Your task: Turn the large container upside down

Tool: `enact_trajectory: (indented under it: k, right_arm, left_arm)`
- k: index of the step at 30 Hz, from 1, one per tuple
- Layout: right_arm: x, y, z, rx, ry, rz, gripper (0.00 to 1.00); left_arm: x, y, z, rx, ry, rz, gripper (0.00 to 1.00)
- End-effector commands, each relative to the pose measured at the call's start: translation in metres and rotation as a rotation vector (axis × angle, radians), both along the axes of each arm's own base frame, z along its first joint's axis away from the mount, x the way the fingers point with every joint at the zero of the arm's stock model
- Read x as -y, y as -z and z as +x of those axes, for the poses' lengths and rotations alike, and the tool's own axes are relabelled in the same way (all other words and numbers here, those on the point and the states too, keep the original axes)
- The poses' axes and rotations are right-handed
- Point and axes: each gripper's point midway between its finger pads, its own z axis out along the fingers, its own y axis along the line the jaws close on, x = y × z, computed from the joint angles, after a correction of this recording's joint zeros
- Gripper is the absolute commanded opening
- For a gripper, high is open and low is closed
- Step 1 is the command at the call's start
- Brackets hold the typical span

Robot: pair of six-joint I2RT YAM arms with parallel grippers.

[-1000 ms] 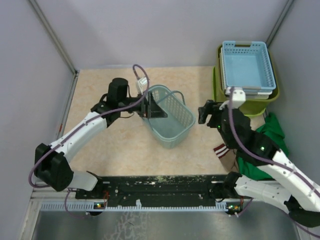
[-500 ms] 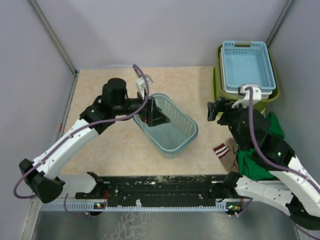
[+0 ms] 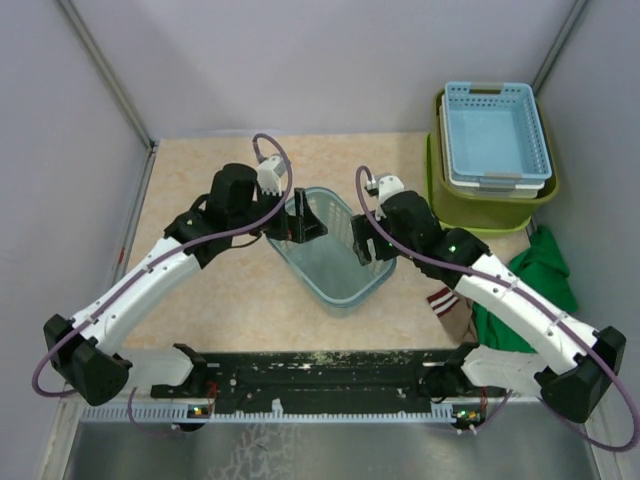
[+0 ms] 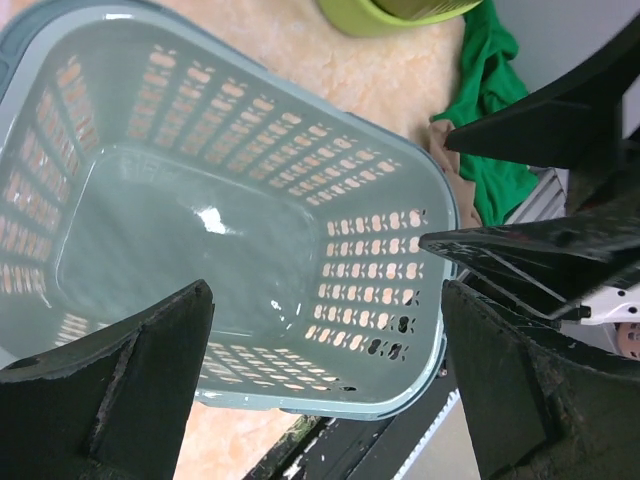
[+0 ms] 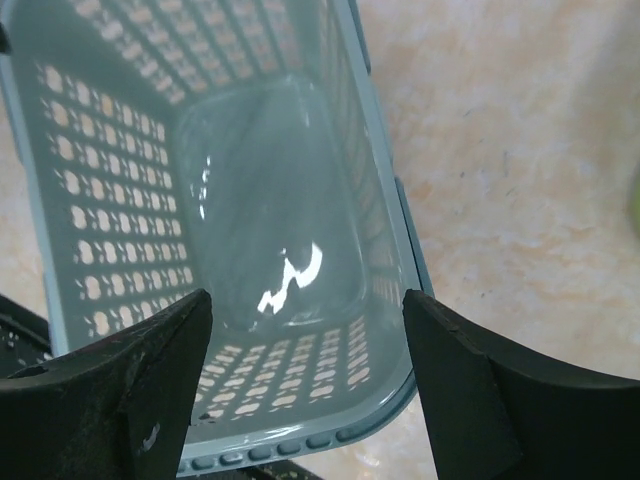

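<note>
The large container point(image 3: 480, 212) is the lime-green tub at the back right of the table, upright, with a white and a blue basket stacked inside it. Only a sliver of its rim point(image 4: 370, 18) shows in the left wrist view. Both grippers are away from it, at a grey-green slatted basket point(image 3: 335, 265) standing upright mid-table. My left gripper point(image 3: 305, 222) hangs open over that basket's left rim, nothing between its fingers point(image 4: 325, 300). My right gripper point(image 3: 367, 243) is open over the basket's right rim, its fingers point(image 5: 307, 300) less wide apart than the basket's end.
A blue basket point(image 3: 495, 130) sits on a white one inside the tub. A green cloth point(image 3: 545, 275) lies at the right edge, beside the right arm. A black rail point(image 3: 320, 375) runs along the near table edge. Grey walls close in the back and sides.
My right arm has swung left from beside the lime-green tub to the slatted basket's right rim. The slatted basket has settled lower and flatter on the table. My left gripper stays open at its left rim.
</note>
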Motion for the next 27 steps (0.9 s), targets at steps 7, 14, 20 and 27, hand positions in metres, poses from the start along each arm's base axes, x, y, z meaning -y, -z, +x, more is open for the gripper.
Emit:
enact_trajectory:
  k: [7,14,20,27]
  right_arm:
    - [0.003,0.035,0.001,-0.175,-0.056,0.103,0.77]
    - [0.007,0.045,-0.006,-0.22,-0.048,0.11,0.76]
    - [0.016,0.009,-0.005,-0.109,-0.02,0.153,0.77]
    - [0.044,0.004,0.007,-0.054,0.121,0.139,0.77]
  left_arm:
    - [0.0,0.024,0.006,-0.104,-0.039,0.012,1.0]
    - [-0.002,0.045,0.018,-0.177,-0.04,0.018,0.99]
    - [-0.004,0.058,0.033,-0.188,-0.04,0.051,0.99]
    - [-0.014,0.069,0.066,-0.173,-0.075,0.103,0.99]
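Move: The large container stands open side up under both hands. Its middle is about 4 cm ahead of the left hand, 5 cm to its right and 15 cm below. From the right hand that middle lies some 5 cm ahead, 7 cm left and 12 cm below. The olive tub with its blue trays is about 24 cm ahead and 31 cm right of the right hand; the brown cloth is 6 cm back and 21 cm right. Sinking about 8 cm and reaching forward roughly half that, the left hand heads for the far end of the large container, fingers wide open and tipping down some 15 degrees. The right hand first drops about 5 cm with its open fingers tipping down, then lifts again by some 3 cm while shifting about 2 cm right, over towards the container's right-hand rim. ##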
